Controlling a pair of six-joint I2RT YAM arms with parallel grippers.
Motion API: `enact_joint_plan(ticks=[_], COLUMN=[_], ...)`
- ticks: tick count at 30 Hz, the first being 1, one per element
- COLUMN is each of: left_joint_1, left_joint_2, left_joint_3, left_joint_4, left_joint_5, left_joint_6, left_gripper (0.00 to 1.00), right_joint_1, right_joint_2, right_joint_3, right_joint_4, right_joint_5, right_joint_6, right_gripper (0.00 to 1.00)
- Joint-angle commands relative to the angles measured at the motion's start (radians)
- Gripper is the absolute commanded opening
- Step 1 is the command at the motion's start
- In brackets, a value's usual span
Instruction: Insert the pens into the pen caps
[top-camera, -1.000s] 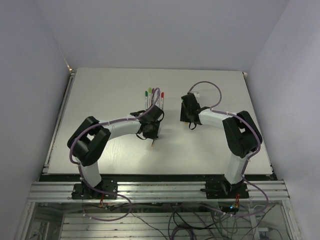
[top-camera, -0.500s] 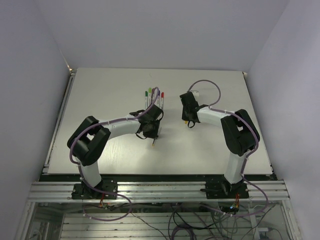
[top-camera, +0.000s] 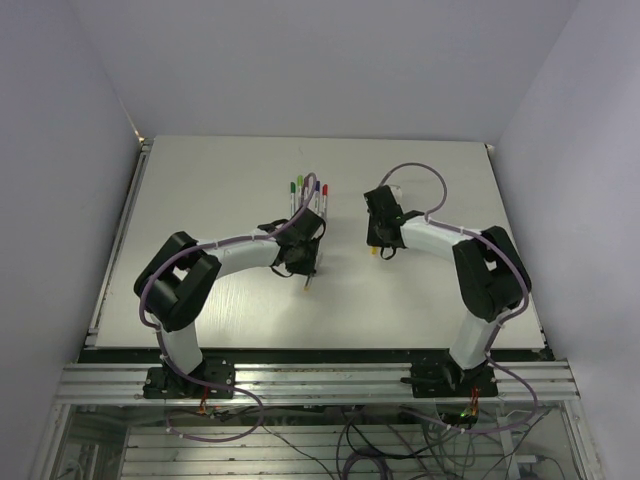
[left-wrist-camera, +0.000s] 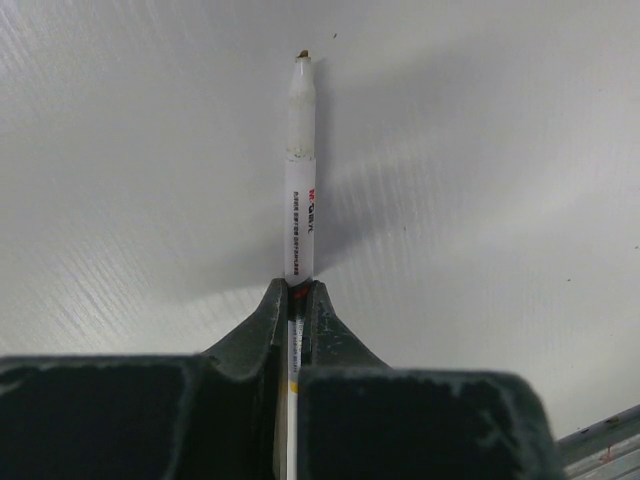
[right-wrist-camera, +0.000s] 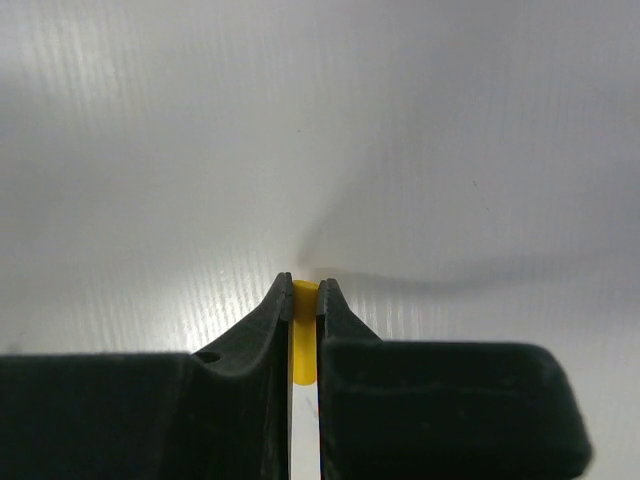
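Observation:
My left gripper (left-wrist-camera: 297, 290) is shut on a thin white pen (left-wrist-camera: 301, 200), whose bare tip points away from the wrist just above the table. In the top view this pen (top-camera: 307, 283) sticks out toward the near edge from the left gripper (top-camera: 302, 266). My right gripper (right-wrist-camera: 304, 285) is shut on a short yellow pen cap (right-wrist-camera: 303, 345), held low over the table. From above, the right gripper (top-camera: 378, 246) sits right of the left one, a small gap apart, with the yellow cap (top-camera: 375, 252) at its tip.
Several pens with coloured caps, green, purple, blue and red (top-camera: 308, 192), lie side by side just behind the left gripper. The white table (top-camera: 200, 190) stretches left and right of the arms. Grey walls enclose three sides.
The right gripper's jaws have closed onto the yellow cap, and its wrist shifted slightly right. The left arm has held still with the pen.

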Motion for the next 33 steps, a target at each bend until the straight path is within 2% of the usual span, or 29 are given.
enact_joint_plan(ticks=[1,10,15,22,33], left_joint_1=[0.006,-0.026,-0.080,-0.107,-0.114], left_joint_2=[-0.040,-0.105,-0.150,-0.169,-0.188], left_joint_3=[0.040,0.022,0.021,-0.026,-0.025], left_joint_4=[0.097,0.422,0.535,0.742,0.732], left_joint_5=[0.038,0.239,0.238,0.278,0.255], left_joint_6=[0.023,0.062,0.103,0.029,0.044], left_gripper=[0.07,0.07,0.07,0.07,0.07], right_joint_1=[-0.004,-0.035,-0.042,-0.042,-0.042], right_joint_2=[-0.137,-0.447,-0.597,-0.743,-0.815], right_joint_3=[-0.017,-0.209,-0.294,-0.400,-0.446], right_joint_4=[0.061,0.382,0.528,0.688,0.740], right_joint_5=[-0.009,-0.091,-0.092,-0.057,-0.006], right_joint_6=[-0.006,-0.013,-0.003,0.037,0.092], right_gripper=[0.00,0.00,0.00,0.00,0.00])
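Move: The yellow cap, already pinched in the right fingers, lies roughly 14 cm to the right of the left hand, some 6 cm farther out and level with it. The pen, still held by the left hand, is thus about 14 cm left of the right hand and 6 cm nearer the base. Both are just above the table. From the left hand, the red-capped pen lies 16 cm ahead and 3 cm right, the green-capped pen 16 cm ahead and 5 cm left, both 2 cm lower. Keeping their pinches on pen and cap, both hands lift off together. The left rises about 18 cm while sweeping some 13 cm right towards the cap, rolling and tipping up to stand the pen tip-up; the right climbs nearly 27 cm, almost straight, its fingers tipping up over 50 degrees and its left side rising. ##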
